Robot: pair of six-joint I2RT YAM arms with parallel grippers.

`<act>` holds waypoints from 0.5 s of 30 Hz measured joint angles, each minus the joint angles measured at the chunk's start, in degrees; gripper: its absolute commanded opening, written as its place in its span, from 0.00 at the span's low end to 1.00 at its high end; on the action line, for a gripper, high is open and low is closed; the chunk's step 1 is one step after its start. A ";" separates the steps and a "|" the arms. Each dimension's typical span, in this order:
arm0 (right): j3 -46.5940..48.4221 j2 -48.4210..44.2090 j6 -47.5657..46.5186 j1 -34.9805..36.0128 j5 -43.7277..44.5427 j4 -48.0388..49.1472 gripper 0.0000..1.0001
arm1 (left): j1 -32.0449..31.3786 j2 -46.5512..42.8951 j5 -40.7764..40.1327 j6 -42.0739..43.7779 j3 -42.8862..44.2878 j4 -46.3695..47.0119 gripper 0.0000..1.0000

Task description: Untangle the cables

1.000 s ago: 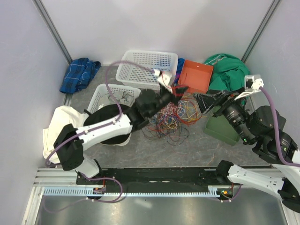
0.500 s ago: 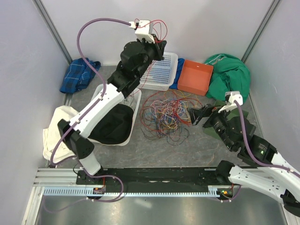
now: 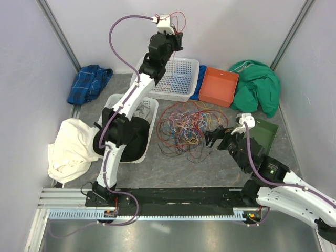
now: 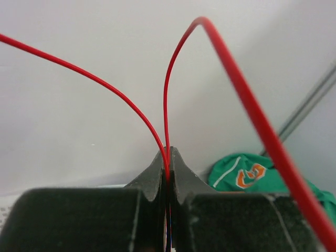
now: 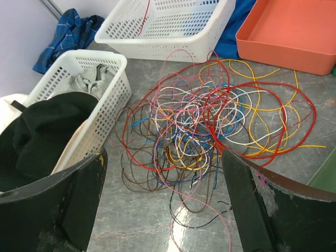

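The cables [image 3: 186, 126] lie as a loose many-coloured tangle on the grey table; in the right wrist view the cables [image 5: 210, 121] spread just beyond my fingers. My left gripper [image 3: 177, 38] is raised high at the back, over the large white basket [image 3: 184, 79]. It is shut on one red cable [image 4: 164, 105], whose strands rise from the pinched fingertips and loop overhead. My right gripper [image 3: 212, 139] hovers well above the table at the tangle's right edge. In its own view the right gripper [image 5: 163, 205] stands open and holds nothing.
A small white basket [image 3: 118, 102] with a black hat [image 3: 126, 139] stands left of the tangle. An orange tray [image 3: 220, 84] and green garment [image 3: 257, 84] are at the back right, a green bin [image 3: 265, 134] on the right. Blue cloth [image 3: 89, 81] and white cloth [image 3: 68, 149] lie left.
My left arm has swung up from the tangle to high over the back basket, drawing the red cable with it. My right gripper has opened wider and moved left toward the tangle.
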 measured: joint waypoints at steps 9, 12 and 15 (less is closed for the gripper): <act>-2.49 4.22 -0.46 0.00 -0.09 3.82 0.98 | 7.76 9.27 3.19 -9.07 6.01 -1.36 0.99; -2.49 5.20 -0.46 0.00 -0.13 4.39 0.98 | 8.76 9.64 4.81 -11.67 6.32 -5.25 1.00; -2.49 5.16 -0.46 0.00 -0.09 4.57 0.98 | 8.83 9.53 5.90 -14.27 6.95 -9.73 1.00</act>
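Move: The left hand holds a red cable high over the far white basket, whose middle lies some 34 cm below it, about 6 cm to its left and 2 cm farther out. From that hand the orange bin is 24 cm right and 2 cm back, the cable tangle 23 cm back and 8 cm right. From the empty right hand the tangle lies about 16 cm ahead, 6 cm left and 24 cm down, with the green tray 23 cm right and 13 cm ahead. The left hand sinks about 9 cm towards the white basket while carrying forward and left some 6 cm each, tips its fingers down by about 15 degrees, and partway through opens them wide from shut, letting go of the red cable over the basket. The right hand, still wide open and touching nothing, eases down roughly 2.5 cm and a little left towards the tangle, coming nearly to rest well above it. ##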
